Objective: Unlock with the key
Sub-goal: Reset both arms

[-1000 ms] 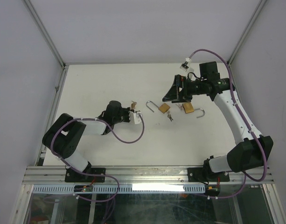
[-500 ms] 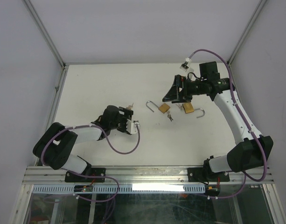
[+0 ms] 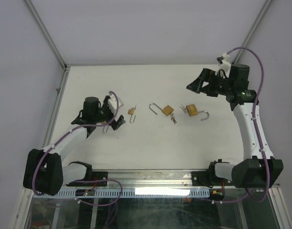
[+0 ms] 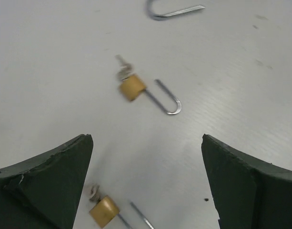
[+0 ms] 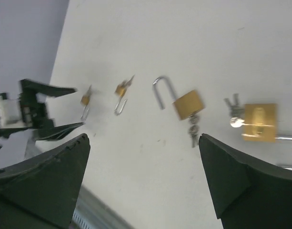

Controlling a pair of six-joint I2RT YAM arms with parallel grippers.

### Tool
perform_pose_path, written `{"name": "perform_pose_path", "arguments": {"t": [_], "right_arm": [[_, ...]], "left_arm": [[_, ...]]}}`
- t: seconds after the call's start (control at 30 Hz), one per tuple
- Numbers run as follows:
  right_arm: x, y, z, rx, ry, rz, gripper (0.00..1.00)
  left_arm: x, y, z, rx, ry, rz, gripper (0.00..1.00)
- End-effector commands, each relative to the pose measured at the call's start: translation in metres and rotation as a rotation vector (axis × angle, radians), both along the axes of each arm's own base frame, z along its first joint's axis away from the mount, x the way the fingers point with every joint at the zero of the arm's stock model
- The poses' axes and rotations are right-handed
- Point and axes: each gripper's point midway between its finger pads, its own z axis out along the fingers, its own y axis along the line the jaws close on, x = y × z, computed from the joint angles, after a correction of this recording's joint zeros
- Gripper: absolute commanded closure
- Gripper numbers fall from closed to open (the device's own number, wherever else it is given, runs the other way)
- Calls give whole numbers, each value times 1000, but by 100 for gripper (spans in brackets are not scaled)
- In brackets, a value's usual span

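Note:
Several brass padlocks lie on the white table with their shackles sprung. A small padlock lies free to the right of my left gripper, which is open and empty. A second small padlock with a key stub sits close by that gripper's left finger. The medium padlock has keys hanging from it. The large padlock lies furthest right with its keys. My right gripper hangs open above and behind them.
The aluminium frame rail runs along the near table edge, with grey walls on both sides. A metal rail shows low in the right wrist view. The left arm's purple cable loops over the table's left part.
My left gripper opened and let go of the small padlock, then swung back to the left. The right arm pulled away to the right from the larger padlocks.

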Motion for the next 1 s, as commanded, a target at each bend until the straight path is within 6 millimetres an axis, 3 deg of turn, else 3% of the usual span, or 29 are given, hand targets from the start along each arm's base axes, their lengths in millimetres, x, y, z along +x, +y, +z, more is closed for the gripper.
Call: {"name": "perform_pose_path", "arguments": {"t": [0.0,0.13,0.3,0.4,0.53,0.6,0.73,0.97], "right_arm": [[41,-77,25,-56,-205,-356,0],[50,-133,8,-107,-238,-610,0],[31,-195,-31,-166,-292,-977,0],[3,-232,-75,-158,-258,-1265,0],[-22,-239,-121,-166,-248,-1345,0],[-29,-237,-135,-147,-244,-1351,0],[-36,-234,-152,-141,-246,-1344,0],[-37,-231,-164,-151,-266,-1312,0]], "left_arm": [[51,49,69,-415,75,448,1],[71,130,70,-533,19,809,1],[60,217,48,-594,-38,1188,1],[48,251,36,-605,-95,1323,1],[33,282,28,-617,-229,1480,1],[30,287,24,-593,-263,1494,1],[30,265,24,-577,-278,1342,1],[32,240,22,-551,-266,1195,1]]}}
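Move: The last-placed small padlock lies below the open left hand, about 4 cm ahead, 7 to the right and 7 down; the other small padlock is roughly 3 cm back and 11 to the left of that hand. From the right hand, the large open padlock is about 7 cm ahead, 6 to the right and 25 below, the middle padlock some 7 ahead, 9 to the left and just as low. Both empty, open hands swing outward from the padlocks, left about 25 cm, right 22 cm while sinking 19. ##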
